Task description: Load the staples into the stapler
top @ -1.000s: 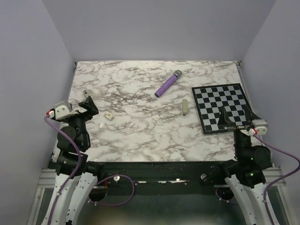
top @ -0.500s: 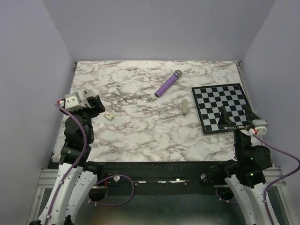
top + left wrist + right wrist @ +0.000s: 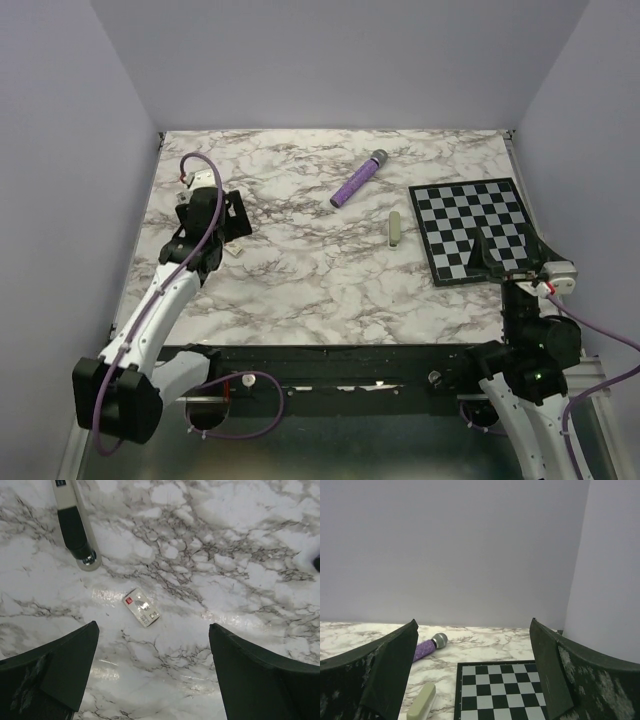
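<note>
The staples box (image 3: pixel 142 608), tiny and cream-white with a red mark, lies flat on the marble; the top view shows the staples box (image 3: pixel 233 252) just past my left arm's fingers. My left gripper (image 3: pixel 153 630) hovers over the marble just short of it, open and empty; the top view puts the left gripper (image 3: pixel 228 218) at the table's left. The stapler lies at the table's left, by the staples box. The right gripper (image 3: pixel 490 255) stands open and empty at the near right.
A purple microphone-like cylinder (image 3: pixel 358 178) with a grey tip lies behind a pale green block. A chessboard (image 3: pixel 475 230) covers the right side of the table, under the right gripper. The slim white-and-dark stapler with a metal tip (image 3: pixel 75 525) shows beyond the box.
My left arm has swung from the table's left edge out over the marble, and its open gripper now hangs by the staples box. The right arm has barely moved.
</note>
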Action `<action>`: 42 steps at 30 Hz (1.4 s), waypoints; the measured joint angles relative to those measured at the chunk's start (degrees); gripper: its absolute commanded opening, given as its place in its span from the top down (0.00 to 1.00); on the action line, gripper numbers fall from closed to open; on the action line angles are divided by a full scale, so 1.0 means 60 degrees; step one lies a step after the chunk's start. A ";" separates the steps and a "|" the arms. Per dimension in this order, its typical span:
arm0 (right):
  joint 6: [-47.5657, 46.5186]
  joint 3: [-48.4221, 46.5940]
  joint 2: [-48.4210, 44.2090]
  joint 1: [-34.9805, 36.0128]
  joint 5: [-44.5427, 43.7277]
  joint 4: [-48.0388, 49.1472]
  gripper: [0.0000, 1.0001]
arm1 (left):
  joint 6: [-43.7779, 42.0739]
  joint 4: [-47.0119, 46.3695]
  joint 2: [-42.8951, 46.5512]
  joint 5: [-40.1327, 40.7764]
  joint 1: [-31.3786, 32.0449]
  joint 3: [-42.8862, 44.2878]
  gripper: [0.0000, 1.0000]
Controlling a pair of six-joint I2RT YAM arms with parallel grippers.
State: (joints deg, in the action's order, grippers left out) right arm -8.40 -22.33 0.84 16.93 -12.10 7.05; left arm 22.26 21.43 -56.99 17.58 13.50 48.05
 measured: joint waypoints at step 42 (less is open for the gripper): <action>0.0331 0.0204 -0.0026 0.0000 0.0426 0.0040 0.00 | 0.5581 -0.0131 -0.6317 0.1453 -0.0408 0.0685 0.56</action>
State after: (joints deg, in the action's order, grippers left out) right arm -6.42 -21.10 0.69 16.93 -9.54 7.29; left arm 55.75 20.64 -94.89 26.30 11.05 52.16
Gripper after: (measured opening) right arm 0.998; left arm 0.501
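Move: The staples box lies flat on the table some 18 cm below the left hand, about 4 cm ahead and 2 cm to its left. The stapler's middle is roughly 11 cm to the left of the box and 13 cm farther out. The purple microphone lies some 40 cm to the right of the box and 22 cm beyond it. From the idle right hand the box is about 70 cm left, 15 cm ahead and 32 cm below. Down onto the staples box goes the left hand, about 17 cm, fast at first, then easing and adding a short reach forward at table height. The wrist tips farther down and turns counter-clockwise some 30 degrees, bringing the fingers in line with the box. The wide-open fingers close to about half, until the tips stand against the box's two long sides. ##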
